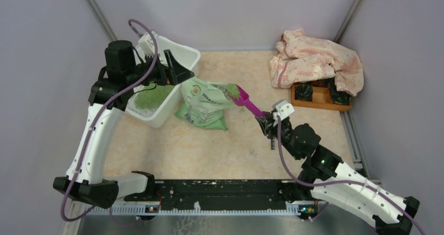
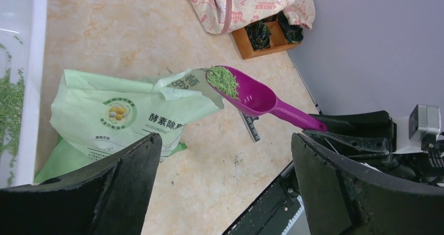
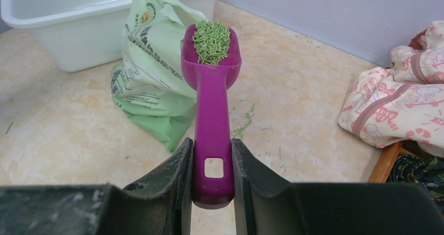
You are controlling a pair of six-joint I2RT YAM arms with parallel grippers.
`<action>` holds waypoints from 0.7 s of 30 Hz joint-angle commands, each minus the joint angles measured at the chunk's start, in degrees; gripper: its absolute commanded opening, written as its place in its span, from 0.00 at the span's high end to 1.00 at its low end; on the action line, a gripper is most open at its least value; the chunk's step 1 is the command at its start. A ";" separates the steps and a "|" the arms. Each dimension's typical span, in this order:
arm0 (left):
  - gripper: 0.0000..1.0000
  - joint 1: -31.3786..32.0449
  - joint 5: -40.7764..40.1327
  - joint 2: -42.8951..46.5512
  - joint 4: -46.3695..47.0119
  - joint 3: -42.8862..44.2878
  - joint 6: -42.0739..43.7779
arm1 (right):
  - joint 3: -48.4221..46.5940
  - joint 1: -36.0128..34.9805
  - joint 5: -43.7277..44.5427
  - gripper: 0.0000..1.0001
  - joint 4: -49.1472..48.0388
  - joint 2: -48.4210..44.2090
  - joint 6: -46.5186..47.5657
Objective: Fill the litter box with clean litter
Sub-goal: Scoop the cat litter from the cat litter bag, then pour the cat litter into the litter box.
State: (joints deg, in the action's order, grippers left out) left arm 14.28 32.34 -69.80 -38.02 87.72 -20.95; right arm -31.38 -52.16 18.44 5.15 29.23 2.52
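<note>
The white litter box (image 1: 189, 52) stands at the back left, tilted, with a patch of clean litter (image 1: 149, 97) inside. My left gripper (image 1: 178, 67) hovers open by its right rim, and in the left wrist view this gripper (image 2: 225, 141) holds nothing between its fingers. My right gripper (image 3: 212, 141) is shut on the handle of a purple scoop (image 3: 212, 101), whose bowl holds green litter (image 3: 212, 40). The scoop (image 1: 246, 101) is level beside the mouth of the light green litter bag (image 1: 205, 105), right of the box (image 3: 78, 31).
An orange wooden compartment tray (image 1: 317, 96) sits at the back right, partly under a pink-and-cream cloth (image 1: 314, 59). Stray green granules (image 3: 243, 125) lie on the table by the bag (image 3: 152, 83). Grey walls close in the left, back and right sides.
</note>
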 commanded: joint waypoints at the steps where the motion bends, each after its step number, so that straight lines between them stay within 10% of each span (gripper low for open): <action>1: 0.01 -1.42 -1.23 -1.60 0.88 3.23 0.00 | -1.30 -0.88 1.33 1.00 -4.60 -1.27 1.18; 21: 0.01 -20.85 -1.76 4.59 6.19 -11.63 -2.96 | -10.73 -0.94 -1.10 1.00 -6.59 7.71 5.39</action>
State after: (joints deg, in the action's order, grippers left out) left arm -5.87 30.87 -67.83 -34.68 77.80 -23.75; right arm -37.34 -52.49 18.65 5.17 35.88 6.52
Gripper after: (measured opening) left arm 0.987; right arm 0.269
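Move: From the open left hand, the litter box's middle lies about 18 cm left, 14 cm ahead and 30 cm below; the litter bag leaning by its right side is some 9 cm right of the hand, 9 cm ahead and 27 cm below. From the right hand, holding the litter-loaded scoop, the bag's mouth is roughly 13 cm ahead, 12 cm left and 2 cm lower, right at the scoop's tip. Open left hand swings about 12 cm left over the litter box, sinking 5; right raises its held scoop slightly. ##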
